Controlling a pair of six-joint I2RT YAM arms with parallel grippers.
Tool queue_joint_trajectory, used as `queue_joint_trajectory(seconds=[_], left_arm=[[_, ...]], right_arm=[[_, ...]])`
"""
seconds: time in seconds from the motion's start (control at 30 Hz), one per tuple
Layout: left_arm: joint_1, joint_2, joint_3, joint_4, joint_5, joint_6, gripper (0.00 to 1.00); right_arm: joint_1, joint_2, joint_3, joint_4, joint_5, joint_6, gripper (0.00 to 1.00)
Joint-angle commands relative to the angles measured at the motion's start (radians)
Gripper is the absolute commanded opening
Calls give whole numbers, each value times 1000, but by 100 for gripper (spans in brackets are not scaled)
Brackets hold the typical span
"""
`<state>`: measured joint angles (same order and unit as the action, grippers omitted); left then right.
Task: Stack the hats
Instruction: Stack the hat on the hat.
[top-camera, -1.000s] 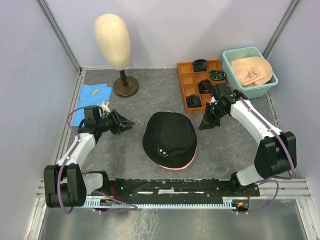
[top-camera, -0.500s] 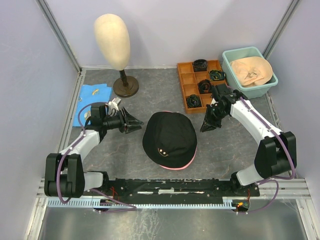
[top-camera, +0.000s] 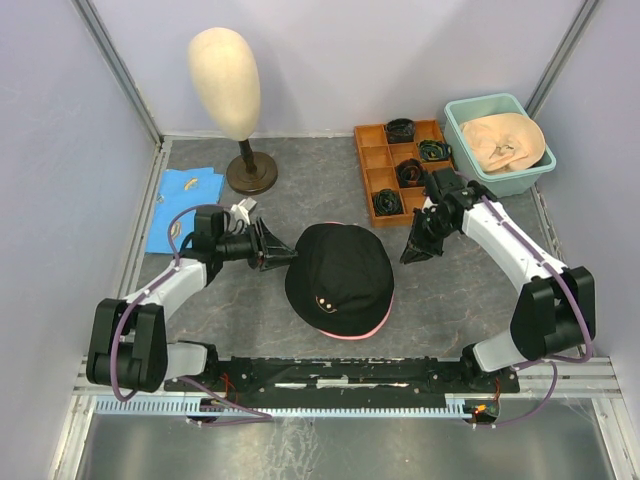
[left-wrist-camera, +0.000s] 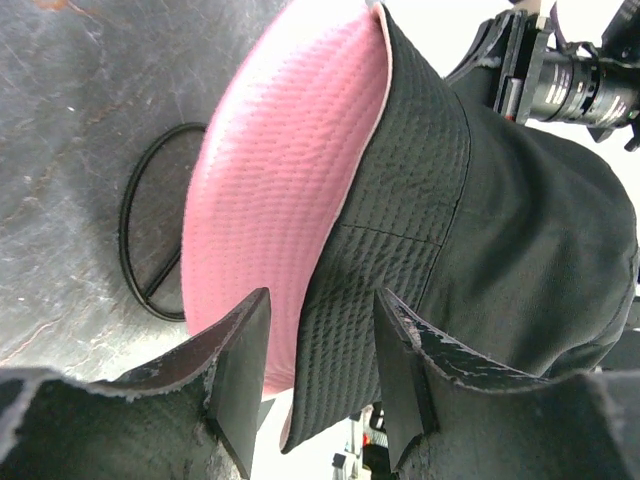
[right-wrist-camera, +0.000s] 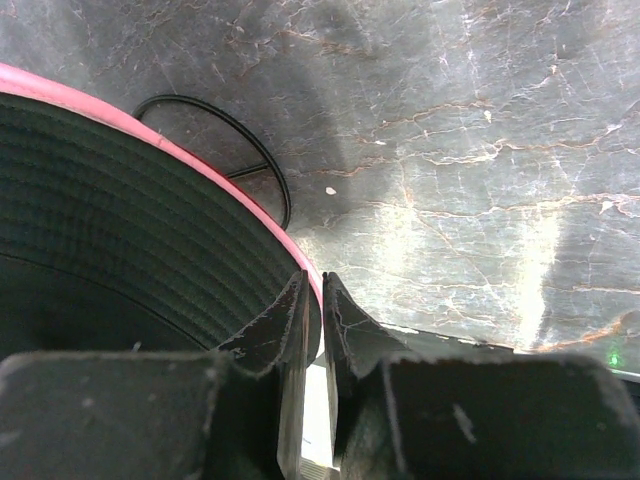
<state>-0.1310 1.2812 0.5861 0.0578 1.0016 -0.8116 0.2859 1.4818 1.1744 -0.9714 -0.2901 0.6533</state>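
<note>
A black bucket hat (top-camera: 340, 272) with a pink lining lies crown up in the middle of the table. My left gripper (top-camera: 282, 254) is at its left brim. In the left wrist view the fingers (left-wrist-camera: 240, 350) stand open on either side of the brim of the hat (left-wrist-camera: 500, 200), pink underside on the left, with gaps on both sides. My right gripper (top-camera: 414, 247) hangs just right of the hat, shut with nothing seen between its fingers (right-wrist-camera: 345, 320). The hat's pink-edged rim (right-wrist-camera: 120, 220) runs past them. A beige hat (top-camera: 503, 140) sits in the teal tub (top-camera: 480, 101).
A cream mannequin head (top-camera: 224, 80) on a brown stand (top-camera: 251, 172) is at the back left, with a blue cloth (top-camera: 185, 190) beside it. An orange compartment tray (top-camera: 372, 158) holding black coiled items sits at the back right. A thin black ring (left-wrist-camera: 150, 240) lies on the table by the hat.
My left arm has swung right to the hat's left brim and its jaws have spread wider, now straddling the brim. The right arm has barely moved.
</note>
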Motion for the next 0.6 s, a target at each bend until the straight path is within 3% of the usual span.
queue_joint_trajectory(seconds=[0.0, 0.2, 0.3, 0.47, 0.57], left_arm=[[-48, 4, 9, 69, 10, -44, 53], [-68, -7, -2, 115, 8, -82, 52], [-68, -7, -10, 117, 3, -83, 39], [-69, 7, -35, 135, -19, -80, 6], [-69, 29, -72, 156, -48, -75, 3]], right_arm=[[-8, -39, -12, 20, 8, 8, 18], [-11, -40, -24, 23, 8, 6, 18], [-13, -42, -33, 26, 6, 6, 18], [-14, -65, -53, 32, -2, 12, 18], [-16, -96, -68, 37, -14, 20, 18]])
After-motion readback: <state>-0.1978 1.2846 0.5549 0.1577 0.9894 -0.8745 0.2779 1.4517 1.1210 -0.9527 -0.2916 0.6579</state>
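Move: The black hat's middle lies about 10 cm to the left hand's right and 5 cm nearer the base, a couple of centimetres higher; its left brim edge is already by the open fingertips. The pink hat sits right under the black one, a little lower. The dark round base of the mannequin head stands some 18 cm ahead of the left hand and 8 cm to its left. From the right hand, the black hat's middle is about 12 cm left and 3 cm back, slightly above. The left hand's half-open fingers shut almost fully on the near-side edge of the black hat's left brim, pinching it between the tips. Before that the hand slips about 2 cm to the right, farther over the brim, and roughly 1 cm back, then stops there while the fingers close; the wrist barely turns. ##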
